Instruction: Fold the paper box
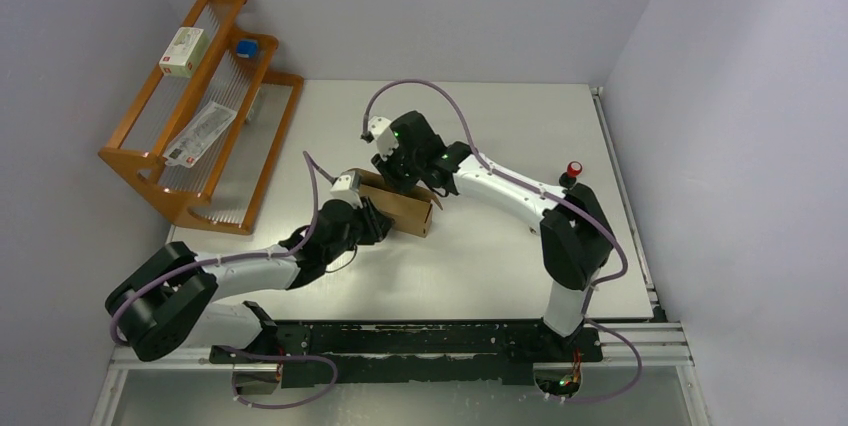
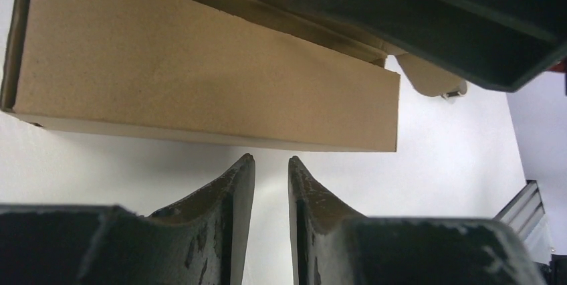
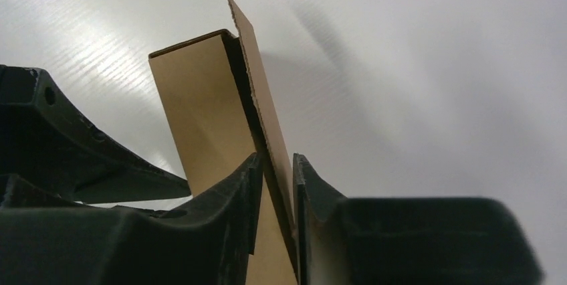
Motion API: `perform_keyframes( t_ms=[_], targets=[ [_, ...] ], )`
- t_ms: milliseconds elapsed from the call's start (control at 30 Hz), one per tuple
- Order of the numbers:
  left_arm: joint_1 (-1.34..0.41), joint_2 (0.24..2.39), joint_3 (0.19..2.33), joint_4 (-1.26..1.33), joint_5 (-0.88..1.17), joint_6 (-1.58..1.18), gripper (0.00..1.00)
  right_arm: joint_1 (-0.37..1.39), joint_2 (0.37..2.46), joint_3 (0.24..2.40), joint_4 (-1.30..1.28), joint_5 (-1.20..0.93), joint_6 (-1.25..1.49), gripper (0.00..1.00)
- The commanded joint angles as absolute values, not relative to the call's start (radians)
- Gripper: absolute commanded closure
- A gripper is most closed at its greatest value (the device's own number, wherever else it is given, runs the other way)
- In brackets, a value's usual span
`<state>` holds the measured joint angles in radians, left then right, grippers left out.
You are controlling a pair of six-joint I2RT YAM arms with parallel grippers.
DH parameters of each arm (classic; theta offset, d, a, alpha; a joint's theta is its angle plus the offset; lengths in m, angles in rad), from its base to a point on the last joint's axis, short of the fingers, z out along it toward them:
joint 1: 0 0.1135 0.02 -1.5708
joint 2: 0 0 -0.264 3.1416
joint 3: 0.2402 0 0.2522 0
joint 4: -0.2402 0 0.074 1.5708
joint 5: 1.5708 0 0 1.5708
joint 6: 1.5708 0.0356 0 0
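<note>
The paper box (image 1: 404, 210) is a long brown cardboard box lying in the middle of the white table (image 1: 520, 116). My left gripper (image 1: 374, 223) sits low at its near-left side. In the left wrist view its fingers (image 2: 271, 159) stand a narrow gap apart with nothing between them, just short of the box's long side wall (image 2: 200, 77). My right gripper (image 1: 405, 184) hangs over the box's far side. In the right wrist view its jaws (image 3: 275, 158) stand narrowly apart around an upright flap (image 3: 257, 77) of the box (image 3: 197, 111).
A wooden rack (image 1: 200, 111) stands at the back left, holding a small white box (image 1: 185, 51), a blue item (image 1: 246, 47) and a flat packet (image 1: 200, 134). A red button (image 1: 574, 167) sits near the table's right edge, beside the right arm.
</note>
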<state>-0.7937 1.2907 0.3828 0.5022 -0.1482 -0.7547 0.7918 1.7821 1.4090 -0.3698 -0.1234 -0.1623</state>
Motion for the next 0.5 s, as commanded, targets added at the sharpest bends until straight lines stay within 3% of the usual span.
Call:
perform_keyframes(
  t_ms=[0, 167, 467],
  targets=[
    [-0.788, 1.334, 0.394, 0.579, -0.181, -0.717, 0.69, 0.791, 1.820, 1.459, -0.396, -0.186, -0.209, 0.79],
    [-0.787, 1.385, 0.411, 0.645, -0.177, -0.716, 0.70, 0.786, 1.812, 1.444, -0.400, -0.261, -0.240, 1.00],
    [-0.791, 1.428, 0.445, 0.780, -0.185, -0.751, 0.71, 0.765, 1.824, 1.467, -0.477, -0.416, -0.329, 1.00]
  ],
)
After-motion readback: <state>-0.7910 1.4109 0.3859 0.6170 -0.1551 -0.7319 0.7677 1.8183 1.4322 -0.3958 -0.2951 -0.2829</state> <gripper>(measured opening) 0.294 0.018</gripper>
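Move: At the right fingertips, the upright far panel of the paper box already stands between the open pads, its middle roughly 2 cm below. The box's long near face lies about 5 cm back, 1 cm left and 4 cm lower, and the rounded end tab 7 cm right, 3 cm back and 3 cm lower. From the left hand, that near face is some 4 cm ahead, 1 cm right and about level; the far panel is 9 cm ahead, 2 cm right and 3 cm higher. Closing fully on the edge of the far panel, the right fingers pinch the cardboard as the hand settles about 1 cm down and left, then eases 1 cm back while turning some 10 degrees counter-clockwise. The left hand sinks nearly 2 cm and edges 1 cm forward towards the lower edge of the near face, its fingers staying partly open. ##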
